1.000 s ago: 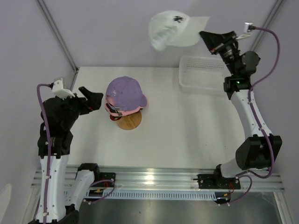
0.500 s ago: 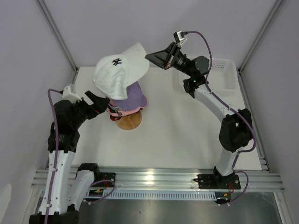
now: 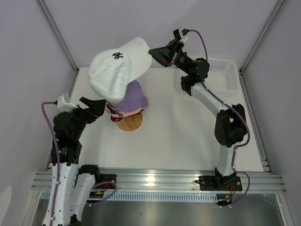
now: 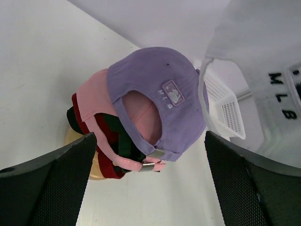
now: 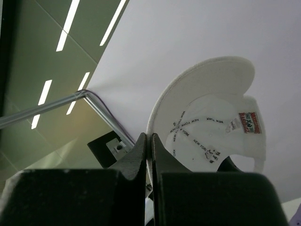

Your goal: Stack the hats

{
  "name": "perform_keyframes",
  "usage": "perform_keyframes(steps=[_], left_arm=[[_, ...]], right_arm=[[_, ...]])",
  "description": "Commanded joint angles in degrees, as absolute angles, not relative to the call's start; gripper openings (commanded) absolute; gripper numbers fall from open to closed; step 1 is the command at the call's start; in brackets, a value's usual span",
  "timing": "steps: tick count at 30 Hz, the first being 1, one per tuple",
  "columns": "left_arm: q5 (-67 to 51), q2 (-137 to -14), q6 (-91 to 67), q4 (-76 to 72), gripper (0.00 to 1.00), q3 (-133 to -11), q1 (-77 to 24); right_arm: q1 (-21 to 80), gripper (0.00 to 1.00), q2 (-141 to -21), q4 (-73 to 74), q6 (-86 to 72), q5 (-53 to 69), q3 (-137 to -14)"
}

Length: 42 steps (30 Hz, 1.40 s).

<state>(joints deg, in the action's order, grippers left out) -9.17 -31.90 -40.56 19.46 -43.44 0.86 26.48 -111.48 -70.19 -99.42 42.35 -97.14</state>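
Note:
A white hat (image 3: 117, 66) hangs in the air by its brim, tilted, with my right gripper (image 3: 153, 52) shut on the brim's edge (image 5: 149, 136). Its crown hovers over the back left of a stack of hats on a wooden stand (image 3: 130, 122). The lavender hat (image 3: 135, 94) tops that stack; the left wrist view shows pink (image 4: 91, 94), red (image 4: 80, 117) and dark straps beneath it. My left gripper (image 3: 96, 106) stands open just left of the stack, its fingers (image 4: 51, 179) wide apart and holding nothing.
A white mesh basket (image 3: 225, 80) sits at the table's back right corner, behind the right arm. The wall and frame posts rise close behind the table's far edge.
My right arm swung the white hat from high at the back right over to the stack, then a little further left. The left arm drew back slightly.

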Motion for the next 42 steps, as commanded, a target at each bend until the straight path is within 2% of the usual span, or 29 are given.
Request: perform_keyframes(steps=[1, 6, 19, 20, 23, 24, 25, 26, 27, 28, 29, 35, 42], left_arm=[[-6.94, -30.33, -43.32, 11.36, 1.00, -40.80, 1.40], [-11.16, -29.44, -47.19, 3.35, 0.99, -37.71, 3.34], [-18.28, -31.20, -49.83, -0.97, 0.93, -36.56, 3.43], [-18.02, -32.07, -49.83, -0.44, 0.86, -37.00, 3.51], [-18.54, -36.64, -50.45, 1.85, 0.73, -37.44, 3.43], [-20.46, -37.61, -51.41, 1.41, 0.61, -37.44, 3.43], [-21.44, -39.36, -52.02, 0.36, 0.54, -36.83, 3.43], [-22.32, -39.98, -52.64, -1.48, 0.36, -36.91, 3.43], [-22.85, -40.43, -52.65, -1.49, 0.24, -37.09, 3.51], [-22.07, -40.60, -52.47, -0.62, 0.07, -38.74, 3.43], [-20.93, -40.34, -51.60, 3.82, 0.01, -39.46, 3.51], [-13.10, -36.74, -45.72, 14.22, 0.01, -47.36, 3.43], [-14.95, -42.96, -43.95, 18.71, 0.01, -56.84, 1.15]], right_arm=[[27.60, 0.00, -111.53, -75.06, -101.77, 41.22, -99.32], [27.95, 0.00, -112.85, -78.03, -104.32, 40.35, -99.23], [28.65, 0.00, -113.55, -78.48, -104.15, 39.64, -98.70], [28.74, 0.00, -113.55, -78.75, -104.41, 39.55, -98.96], [29.26, 0.00, -113.64, -79.54, -104.77, 39.20, -99.31], [29.35, 0.00, -113.47, -78.84, -104.33, 39.55, -99.49], [29.44, 0.00, -113.38, -78.40, -103.46, 39.64, -99.32], [29.53, 0.00, -113.29, -77.79, -103.10, 40.07, -99.14], [29.44, 0.00, -113.38, -77.44, -102.75, 40.34, -99.05], [29.36, 0.00, -113.47, -77.00, -101.61, 40.69, -98.97], [28.92, 0.00, -113.64, -74.99, -100.64, 41.56, -98.79], [24.88, 0.00, -114.87, -65.13, -90.97, 43.15, -95.54], [20.92, 0.00, -119.96, -62.32, -89.39, 43.86, -93.87]])
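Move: The white hat, its brim already pinched in my right hand, has its middle about 7 cm ahead of my open left hand, 9 cm to its right and 11 cm above. From my left hand, the purple hat topping the stack is some 10 cm ahead, 12 cm right and 8 cm lower, with the wooden stand right beneath it, about 20 cm below that hand. From my right hand the purple hat lies roughly 1 cm ahead, 11 cm left and 29 cm down. I ease my wide-open left hand up beside the white hat, then dip it forward and down about 5 cm and shut the fingers on the hat's rear rim; pinching that, I raise it some 8 cm. My right hand keeps its pinch on the brim, nearly still at first, then sweeps forward and down about 8 cm each way towards the stack. ##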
